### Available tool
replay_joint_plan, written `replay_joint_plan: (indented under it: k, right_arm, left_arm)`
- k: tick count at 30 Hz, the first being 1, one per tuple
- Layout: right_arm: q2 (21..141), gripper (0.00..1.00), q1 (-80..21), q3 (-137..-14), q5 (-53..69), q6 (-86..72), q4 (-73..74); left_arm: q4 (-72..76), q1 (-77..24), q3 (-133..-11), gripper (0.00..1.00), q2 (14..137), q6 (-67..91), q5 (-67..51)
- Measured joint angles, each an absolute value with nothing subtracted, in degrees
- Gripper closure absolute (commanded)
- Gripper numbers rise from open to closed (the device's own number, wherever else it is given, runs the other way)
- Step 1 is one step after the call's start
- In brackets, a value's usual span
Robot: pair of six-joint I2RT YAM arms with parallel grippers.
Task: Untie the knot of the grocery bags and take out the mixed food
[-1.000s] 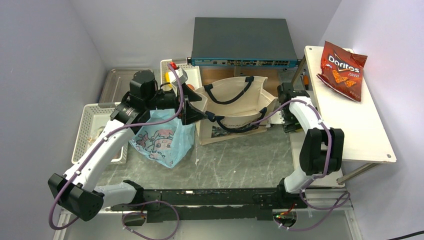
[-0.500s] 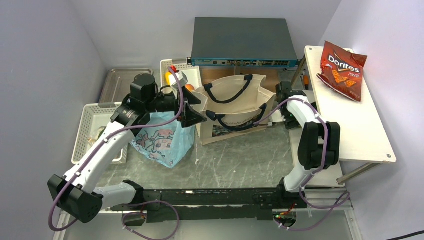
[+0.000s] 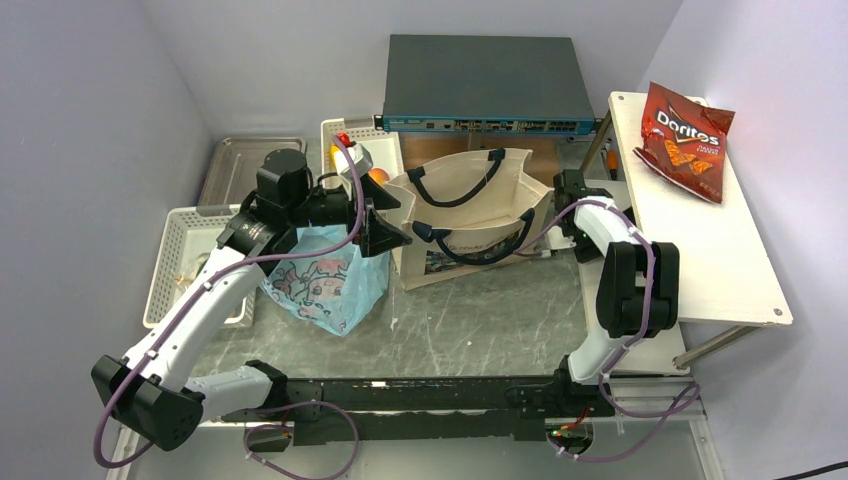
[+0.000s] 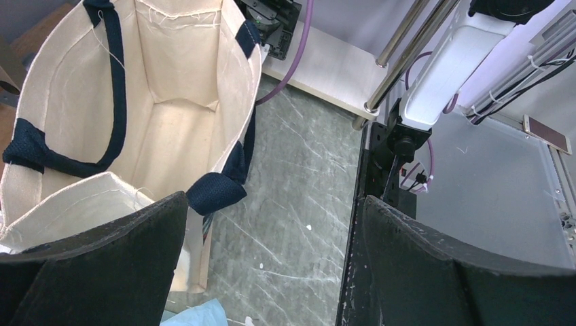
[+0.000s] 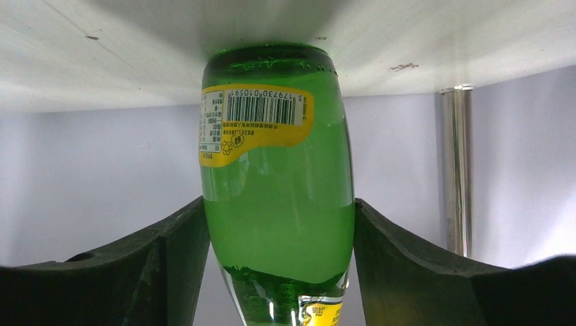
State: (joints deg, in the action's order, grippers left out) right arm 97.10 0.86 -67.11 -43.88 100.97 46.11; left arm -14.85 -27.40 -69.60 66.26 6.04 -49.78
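Note:
A light-blue grocery bag (image 3: 325, 280) with cartoon prints lies on the table left of the beige tote (image 3: 470, 215); its knot is hidden under my left arm. My left gripper (image 3: 393, 220) hangs open and empty between the bag and the tote's near corner. In the left wrist view the left gripper (image 4: 275, 204) shows bare table between its jaws, with a blue corner of the grocery bag (image 4: 197, 316) below. My right gripper (image 5: 280, 210) is shut on a green glass bottle (image 5: 278, 170) under the white shelf. A red Doritos bag (image 3: 685, 128) lies on the shelf. An orange fruit (image 3: 378, 176) sits in the rear basket.
The open tote (image 4: 170, 81) looks empty inside. A grey network box (image 3: 485, 85) stands at the back. A metal tray (image 3: 245, 165) and a white basket (image 3: 185, 260) sit at the left. The white shelf (image 3: 700, 250) fills the right side, and its metal leg (image 5: 456, 170) stands beside the bottle.
My left arm has barely moved, its gripper still open. The right arm has moved a little with the bottle still held.

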Motion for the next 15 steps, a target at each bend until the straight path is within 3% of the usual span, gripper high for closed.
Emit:
replay_joint_plan:
  k: [2, 3, 6, 15]
  right_arm:
    - [96.73, 0.22, 0.45, -66.87, -43.68, 100.66, 46.41]
    - [96.62, 0.11, -0.05, -66.87, -43.48, 100.25, 46.70]
    - [96.23, 0.01, -1.21, -66.87, -43.38, 99.22, 47.90]
    - [92.55, 0.00, -3.31, -66.87, -42.04, 97.23, 51.51]
  left_arm:
    - [-14.85, -27.40, -69.60, 0.00, 66.30, 6.04, -49.67]
    - [-14.85, -27.40, -69.60, 0.01, 66.32, 6.04, -49.65]
    - [-14.83, -27.40, -69.60, 0.01, 66.52, 6.04, -49.65]
    - [-14.87, -27.35, -69.60, 0.01, 67.66, 6.02, -49.65]
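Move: The green bottle is already between the right hand's fingers, standing on the white lower shelf, its middle right at the hand point. From that hand the open tote bag is roughly 40 cm to the left, 5 cm ahead and slightly lower; the chips bag lies on the upper board, some 20 cm ahead, 4 cm left and 20 cm higher. The left hand has the bottle about 62 cm to its right, 10 cm ahead and 20 cm below. Opening wide first, the right hand's fingers let go of the green bottle's body on both sides. As they spread, the hand backs out roughly 3 cm to the left, away from the bottle, then also rises a little over 1 cm with a small shift back, the wrist hardly turning. ##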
